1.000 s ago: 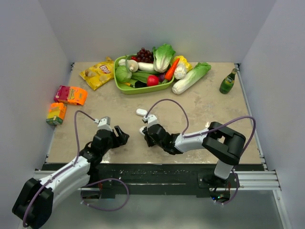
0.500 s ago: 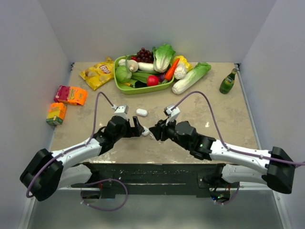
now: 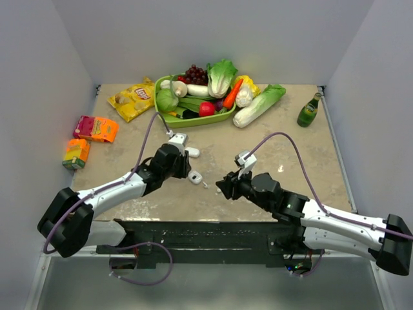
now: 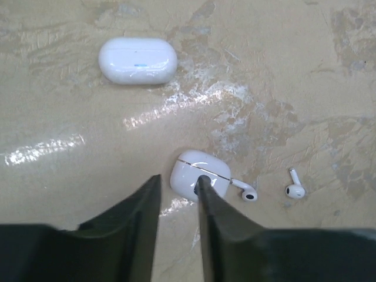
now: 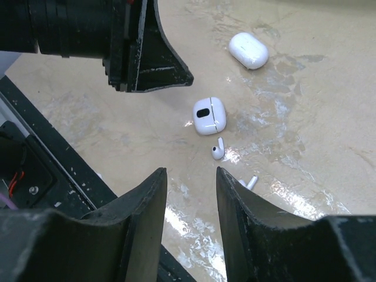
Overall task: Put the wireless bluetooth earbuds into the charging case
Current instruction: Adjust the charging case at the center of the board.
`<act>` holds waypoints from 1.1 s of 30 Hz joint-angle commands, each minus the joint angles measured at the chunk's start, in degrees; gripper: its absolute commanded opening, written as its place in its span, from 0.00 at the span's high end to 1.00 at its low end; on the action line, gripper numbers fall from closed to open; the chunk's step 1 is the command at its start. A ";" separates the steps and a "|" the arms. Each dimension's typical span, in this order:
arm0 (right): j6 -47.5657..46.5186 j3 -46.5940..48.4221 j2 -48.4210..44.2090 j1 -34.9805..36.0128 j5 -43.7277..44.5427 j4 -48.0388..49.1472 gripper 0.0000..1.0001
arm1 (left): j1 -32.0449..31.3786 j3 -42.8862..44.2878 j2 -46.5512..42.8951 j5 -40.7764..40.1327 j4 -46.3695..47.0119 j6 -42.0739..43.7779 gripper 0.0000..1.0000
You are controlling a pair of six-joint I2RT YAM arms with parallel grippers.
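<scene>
A white charging case with a dark oval mark lies on the table. Two earbuds lie just beside it: one nearly touches it, the other lies further off. My left gripper hovers at the case with its jaws narrowly apart over bare table; one fingertip overlaps the case's edge. My right gripper stands open and empty, short of the earbuds. A second, closed white case lies farther back.
At the back stand a green tray of vegetables, a chips bag, a napa cabbage and a green bottle. Two orange boxes sit at the left. A black rail runs along the near edge.
The two grippers, which met at the case half a second ago, have drawn apart. The right one pulled back to the right and the left jaws narrowed. The case lies on the table.
</scene>
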 commanded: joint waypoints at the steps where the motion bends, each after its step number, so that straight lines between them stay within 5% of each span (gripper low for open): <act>1: -1.47 -0.82 -2.31 0.05 1.61 -0.44 0.57 | -2.62 -1.83 0.39 0.13 -1.93 -1.19 0.83; 2: -1.56 -1.00 -2.49 0.05 1.70 -0.53 0.57 | -3.41 -2.71 0.92 -0.30 -1.23 -3.02 1.00; 11: -1.12 -1.00 -2.93 0.05 2.93 -1.59 0.57 | -13.88 -5.53 8.31 -6.81 5.45 -11.56 1.00; 33: 0.37 -1.97 -2.67 0.05 3.98 -1.77 0.58 | -13.88 2.29 18.06 -16.30 5.55 -12.01 1.00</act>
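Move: The charging case lies under the left hand's fingers, roughly 3 cm to their right, 1 cm back and 7 cm below. The nearer earbud, by the case's near-right corner, is some 4 cm back and 7 cm right; the farther one about 5 cm back and 11 cm right. The white pill-shaped case sits around 9 cm ahead, 2 cm right. From the right hand the charging case is about 6 cm ahead, 9 cm left and 16 cm below. Back and down, about 7 cm each way and a little right, the left hand drops beside the near-right corner of the charging case while its fingers shut empty. Then it stays low and eases forward some 4 cm, still drifting slightly right, pushing the closed fingertips against that corner and turning a little counter-clockwise. ##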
